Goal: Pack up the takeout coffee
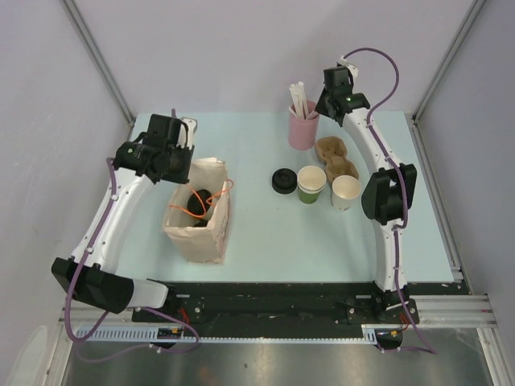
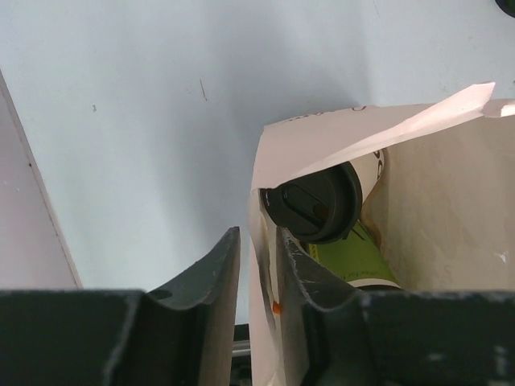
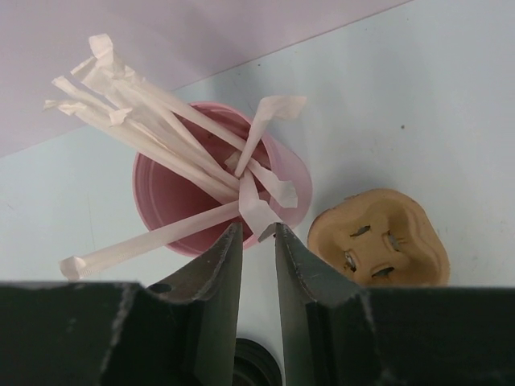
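Note:
A brown paper bag [image 1: 197, 235] with an orange handle stands left of centre. Inside it lies a green cup with a black lid [image 2: 318, 203], its lid also visible from above [image 1: 201, 199]. My left gripper [image 2: 257, 235] straddles the bag's wall [image 2: 269, 153]; the jaws stand slightly apart, and the paper rests against the right finger only. On the table stand a green cup [image 1: 311, 183] and a white cup [image 1: 346, 191], both without lids, next to a loose black lid [image 1: 282, 180]. My right gripper [image 3: 257, 229] hovers over the pink cup of straws [image 3: 173, 201], narrowly open, with one straw's paper end at its tips.
A brown pulp cup carrier [image 1: 335, 157] lies behind the two open cups, right of the pink cup [image 1: 302, 133]. The right arm's elbow [image 1: 386, 193] hangs close beside the white cup. Side walls enclose the table left and right.

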You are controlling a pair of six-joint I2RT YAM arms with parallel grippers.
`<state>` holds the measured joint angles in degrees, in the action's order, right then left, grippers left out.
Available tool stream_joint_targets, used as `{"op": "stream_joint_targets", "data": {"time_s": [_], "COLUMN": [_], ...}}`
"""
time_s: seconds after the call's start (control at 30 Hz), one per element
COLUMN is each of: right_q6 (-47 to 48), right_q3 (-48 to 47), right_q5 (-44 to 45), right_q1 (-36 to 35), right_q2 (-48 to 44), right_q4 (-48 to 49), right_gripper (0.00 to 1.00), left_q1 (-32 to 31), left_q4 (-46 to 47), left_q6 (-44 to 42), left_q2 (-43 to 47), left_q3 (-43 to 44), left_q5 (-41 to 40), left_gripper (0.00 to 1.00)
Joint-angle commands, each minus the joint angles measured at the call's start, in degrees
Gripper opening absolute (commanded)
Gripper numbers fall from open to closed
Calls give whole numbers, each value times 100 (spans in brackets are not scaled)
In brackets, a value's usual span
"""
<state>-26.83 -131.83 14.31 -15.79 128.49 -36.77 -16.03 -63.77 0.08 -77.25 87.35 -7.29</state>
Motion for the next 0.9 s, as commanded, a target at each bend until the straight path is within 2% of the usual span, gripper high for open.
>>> {"op": "stream_joint_targets", "data": {"time_s": [0.0, 0.27, 0.37, 0.4, 0.5, 0.63, 0.87], "right_q6": [-147, 11, 55, 55, 116, 283, 599], "right_q3": [-255, -255, -255, -264, -256, -220, -247], "right_q5": [-42, 125, 108, 108, 72, -147, -7], "right_q1": [94, 111, 111, 111, 111, 103, 59], "right_q2": [141, 194, 229, 230, 203, 133, -43], "right_q4": [-111, -128, -102, -102, -84, 56, 232], "right_gripper": [28, 31, 26, 21, 10, 1, 0], "left_q1": [48, 48, 48, 48, 56, 48, 56], "left_q4": [40, 49, 57, 66, 57, 57, 66], "left_q6": [186, 54, 10, 10, -138, -166, -359], "left_q2": [26, 158, 237, 298, 369, 422, 457], "left_q3": [291, 581, 590, 590, 590, 643, 784], "left_q5": [8, 236, 395, 395, 421, 483, 526], "left_gripper": [32, 48, 57, 62, 69, 73, 76]}}
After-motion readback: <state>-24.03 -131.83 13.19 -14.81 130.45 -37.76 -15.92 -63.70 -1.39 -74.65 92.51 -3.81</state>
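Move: A leaning wrapped straw's free end lies about 2 cm below and 1 cm ahead of the right hand, some 1 cm to its right. Its pink straw cup is centred about 3 cm ahead, 5 cm left and 12 cm down; the cardboard tray lies 5 cm right, 1 cm back and 17 cm down. The paper bag's edge runs between the left fingers, its middle about 5 cm back, 5 cm right and 11 cm down; a black-lidded cup inside sits 2 cm ahead, 4 cm right, 10 cm down. The leaning straw's paper end is what the right hand sinks onto, about 2.5 cm down with a slight shift to the right; once low, its part-open fingers shut fully and pinch that end. Meanwhile the left hand rises some 4.5 cm off the paper bag's edge, fingers spreading wide and tips swinging up a little. ##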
